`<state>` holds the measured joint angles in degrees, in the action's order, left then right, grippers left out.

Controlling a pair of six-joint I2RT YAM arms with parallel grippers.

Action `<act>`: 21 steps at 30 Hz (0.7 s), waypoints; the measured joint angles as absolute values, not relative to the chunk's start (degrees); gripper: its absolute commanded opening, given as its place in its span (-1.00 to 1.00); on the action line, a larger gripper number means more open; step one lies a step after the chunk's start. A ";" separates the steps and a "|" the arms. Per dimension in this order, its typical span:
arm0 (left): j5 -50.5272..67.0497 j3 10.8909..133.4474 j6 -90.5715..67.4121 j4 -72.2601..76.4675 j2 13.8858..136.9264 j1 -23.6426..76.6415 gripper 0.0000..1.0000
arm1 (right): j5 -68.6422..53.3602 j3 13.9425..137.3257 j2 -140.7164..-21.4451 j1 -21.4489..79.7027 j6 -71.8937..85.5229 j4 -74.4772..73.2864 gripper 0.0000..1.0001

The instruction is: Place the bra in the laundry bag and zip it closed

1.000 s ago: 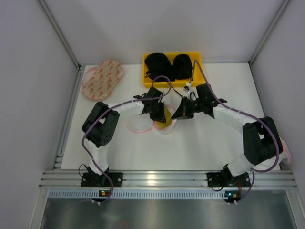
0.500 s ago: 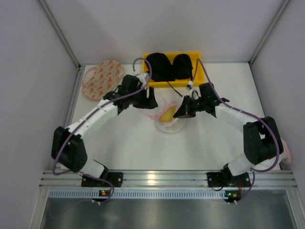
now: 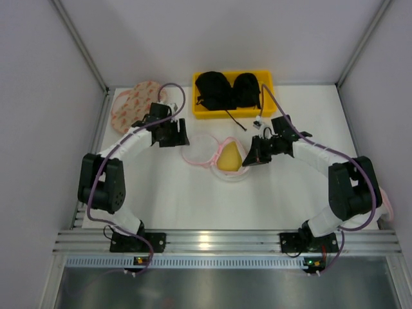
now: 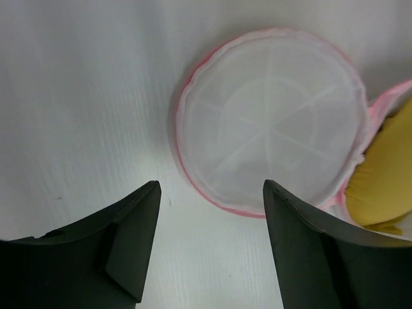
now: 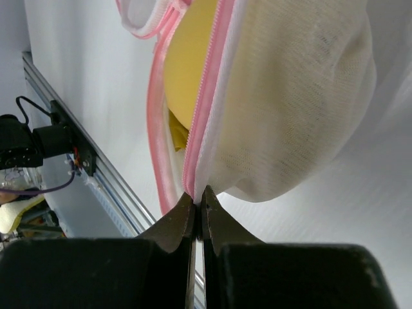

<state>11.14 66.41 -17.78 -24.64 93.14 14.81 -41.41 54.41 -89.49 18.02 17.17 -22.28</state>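
Note:
The laundry bag (image 3: 201,149) lies unzipped at the table's middle, its round mesh flap (image 4: 270,119) spread flat to the left. The mustard-yellow bra (image 3: 230,158) sits in the bag's other half, showing through the gap in the pink zip (image 5: 187,71). My left gripper (image 3: 182,136) hovers just left of the flap, open and empty, with only bare table between its fingers (image 4: 211,188). My right gripper (image 3: 248,158) is shut on the bag's pink zip rim (image 5: 198,196) at the right side, holding that edge of the mesh (image 5: 296,109) up.
A yellow bin (image 3: 267,82) with black bras (image 3: 226,90) stands at the back centre. A larger oval pinkish bag (image 3: 137,105) with orange-red marks lies at the back left. Grey walls and metal rails enclose the table.
My left gripper opened and drew back to the left, away from the bag. The bra stays in the bag and the flap now lies flat. The right gripper keeps its hold.

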 measured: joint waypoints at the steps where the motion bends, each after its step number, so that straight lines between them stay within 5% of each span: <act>1: 11.11 66.50 -17.78 -24.62 95.37 14.61 0.36 | -41.19 54.41 -89.65 17.80 16.73 -22.57 -1.00; 13: 12.32 72.03 -17.69 -22.92 109.36 14.52 -0.06 | -40.05 54.41 -89.71 16.73 15.00 -23.83 -1.00; 18: 11.49 72.23 -16.80 -22.04 110.32 16.56 -0.97 | -39.94 54.52 -89.71 16.73 15.14 -23.83 -1.00; 21: 11.00 72.20 -15.79 -22.15 110.08 17.39 -1.00 | -39.77 55.46 -89.71 16.73 15.18 -24.01 -1.00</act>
<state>11.00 72.20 -15.79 -22.15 110.08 17.39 -39.77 55.46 -89.71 16.73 15.18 -24.01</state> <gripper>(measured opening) 0.022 0.014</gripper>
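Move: The left rim of the laundry bag's empty round half lies about 8 cm below the open left hand, some 2 cm ahead and 2 cm right. The yellow bra, in the bag's other half, is about 18 cm right of that hand and 1 cm back; the floral bag lies 17 cm ahead and 15 cm left. The right hand, still gripping the zip edge, has that rim about 20 cm to its left, 6 cm ahead and 7 cm below. Left hand drops about 8 cm and pinches the empty half's rim shut between its fingers; right keeps holding the zip edge. ##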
